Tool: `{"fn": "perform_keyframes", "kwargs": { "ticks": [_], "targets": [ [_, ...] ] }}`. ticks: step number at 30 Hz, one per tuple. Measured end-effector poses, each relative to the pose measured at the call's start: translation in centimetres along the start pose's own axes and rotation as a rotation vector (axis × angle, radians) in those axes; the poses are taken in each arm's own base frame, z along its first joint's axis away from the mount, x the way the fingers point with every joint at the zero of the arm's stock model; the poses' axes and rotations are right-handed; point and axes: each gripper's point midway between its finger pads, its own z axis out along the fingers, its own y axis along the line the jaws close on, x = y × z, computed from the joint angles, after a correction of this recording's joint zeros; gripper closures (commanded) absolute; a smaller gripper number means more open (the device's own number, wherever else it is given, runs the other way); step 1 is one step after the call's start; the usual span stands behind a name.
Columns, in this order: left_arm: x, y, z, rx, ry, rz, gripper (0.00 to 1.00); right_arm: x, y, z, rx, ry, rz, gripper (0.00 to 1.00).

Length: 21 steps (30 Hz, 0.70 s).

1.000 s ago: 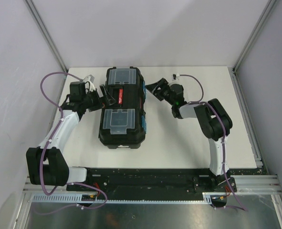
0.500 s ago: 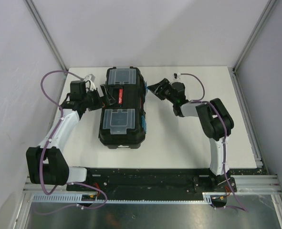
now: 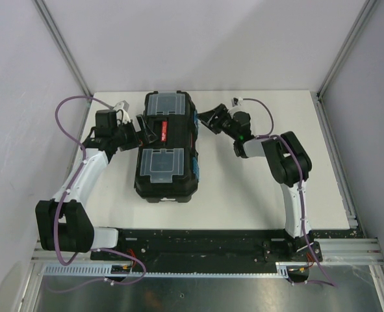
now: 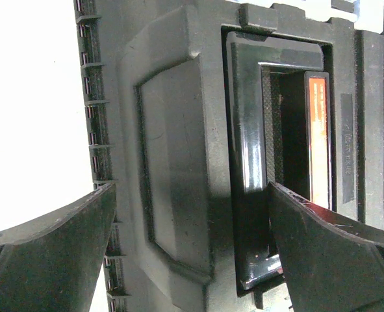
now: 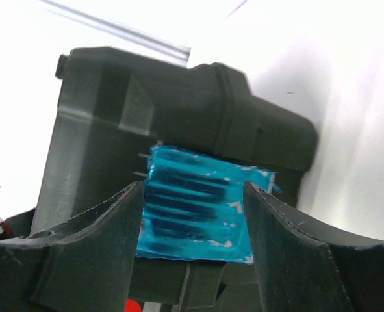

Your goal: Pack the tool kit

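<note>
The tool kit lies shut on the white table, a black toolbox with two clear lid compartments and a red-marked handle. My left gripper hovers at its left side, open wide. In the left wrist view its fingers straddle the lid's left part and the handle, holding nothing. My right gripper is at the box's right side. In the right wrist view its open fingers stand on either side of a blue latch. No screwdrivers are in view.
A second blue latch sits nearer on the box's right side. Grey walls and aluminium posts close in the table. Purple cables loop off both arms. A metal rail runs along the right edge.
My right wrist has shifted slightly left and turned beside the toolbox's right side. The left arm and the toolbox have not moved.
</note>
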Motion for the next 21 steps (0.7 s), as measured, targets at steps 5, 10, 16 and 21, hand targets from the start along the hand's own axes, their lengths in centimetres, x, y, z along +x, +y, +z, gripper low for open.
{"fn": "perform_keyframes", "kwargs": {
  "ticks": [5, 10, 16, 21],
  "targets": [
    [0.0, 0.0, 0.0, 0.001, 0.001, 0.0, 0.01, 1.6, 1.1, 0.6, -0.084, 0.036, 0.012, 0.23],
    [0.0, 0.0, 0.0, 0.001, 0.001, -0.001, 0.0, 2.0, 0.4, 0.7, -0.138, 0.027, 0.097, 0.2],
    [0.0, 0.0, 0.0, 0.001, 0.001, -0.001, 0.01, 2.0, 0.3, 0.7, -0.172, 0.009, 0.141, 0.16],
    [0.0, 0.0, 0.0, 0.002, 0.001, -0.001, 0.0, 2.1, 0.1, 0.8, -0.169, 0.009, 0.149, 0.06]
  ]
}}
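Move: The far blue latch on the toolbox's right side lies about 3 cm left of the right hand, roughly level with it in height and in reach. The near blue latch is some 17 cm back and 3 cm left of the hand; the red-labelled handle about 13 cm left, 4 cm back and 5 cm higher. From the left hand the far latch lies about 17 cm right, 5 cm ahead and somewhat lower. Right hand shifts about 2 cm left towards the far latch, easing slightly back, rolling some 10 degrees, fingers opening wider. ##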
